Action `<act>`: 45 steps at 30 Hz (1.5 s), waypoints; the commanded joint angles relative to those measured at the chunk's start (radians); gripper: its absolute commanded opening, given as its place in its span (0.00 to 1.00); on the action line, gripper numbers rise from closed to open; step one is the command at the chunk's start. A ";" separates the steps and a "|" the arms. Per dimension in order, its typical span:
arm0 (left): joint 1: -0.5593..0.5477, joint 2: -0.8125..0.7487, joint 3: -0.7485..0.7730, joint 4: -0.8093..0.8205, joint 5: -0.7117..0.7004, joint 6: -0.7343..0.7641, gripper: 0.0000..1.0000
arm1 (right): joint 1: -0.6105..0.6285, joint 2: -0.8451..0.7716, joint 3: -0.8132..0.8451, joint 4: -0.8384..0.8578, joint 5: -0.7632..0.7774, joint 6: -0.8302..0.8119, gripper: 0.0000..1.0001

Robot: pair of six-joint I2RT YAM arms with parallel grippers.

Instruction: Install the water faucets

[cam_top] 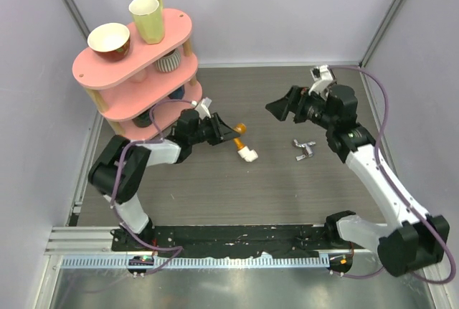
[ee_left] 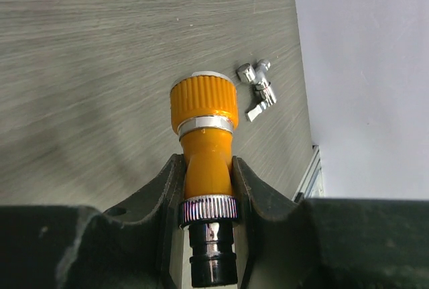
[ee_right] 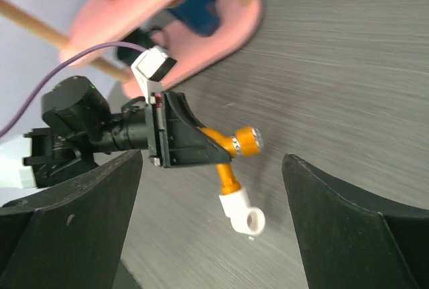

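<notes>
My left gripper [cam_top: 231, 134] is shut on the orange tap [cam_top: 240, 137], gripping its orange body just above the ribbed silvery ring [ee_left: 208, 207]. In the left wrist view the tap's orange knurled cap [ee_left: 204, 101] points away from me. The white pipe fitting [cam_top: 248, 153] hangs joined to the tap's lower orange branch, close to the table; the right wrist view shows it [ee_right: 241, 214] below the tap [ee_right: 231, 147]. My right gripper [cam_top: 281, 107] is open and empty, held above the table to the right of the tap, facing it.
A small silver metal tap piece [cam_top: 304, 149] lies on the table right of centre, also in the left wrist view [ee_left: 257, 90]. A pink three-tier shelf [cam_top: 136, 72] with cups and bowls stands at the back left, close behind my left arm.
</notes>
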 commanded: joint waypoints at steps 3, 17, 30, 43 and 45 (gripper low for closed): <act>-0.038 0.238 0.132 0.323 0.009 -0.213 0.00 | -0.009 -0.339 -0.229 0.059 0.338 -0.133 0.92; -0.058 0.319 0.088 0.351 -0.054 -0.264 1.00 | -0.009 -0.378 -0.245 -0.034 0.491 -0.220 0.93; 0.005 -0.239 0.094 -0.658 -0.587 0.045 1.00 | -0.009 -0.315 -0.167 -0.230 0.854 -0.199 0.94; 0.008 -0.491 0.336 -1.283 -1.043 0.335 1.00 | -0.009 -0.380 -0.141 -0.374 0.984 -0.168 0.94; 0.008 -0.566 0.293 -1.263 -1.083 0.358 1.00 | -0.009 -0.398 -0.135 -0.394 0.996 -0.174 0.94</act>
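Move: The joined orange faucet and white fitting, still gripped by the left hand, are bound for a clear patch of table about 3 cm ahead of it, 5 cm to its right and 8 cm below. From that hand the chrome faucet lies roughly 1 cm ahead and 24 cm right, and the lower shelf board about 13 cm ahead and 23 cm left, both near table level. From the empty right hand the patch is some 3 cm ahead, 12 cm left and 25 cm down; the chrome faucet, equally low, is about 1 cm ahead and 9 cm right. The orange faucet, its white fitting attached, is lowered to the table by the left hand, about 6 cm down, slightly right and forward; the fingers open wide and let go, then withdraw some 24 cm left and up, rolling left side up and turning counter-clockwise. Meanwhile the open right hand swings right, sinking and drawing back a little, turning clockwise. ##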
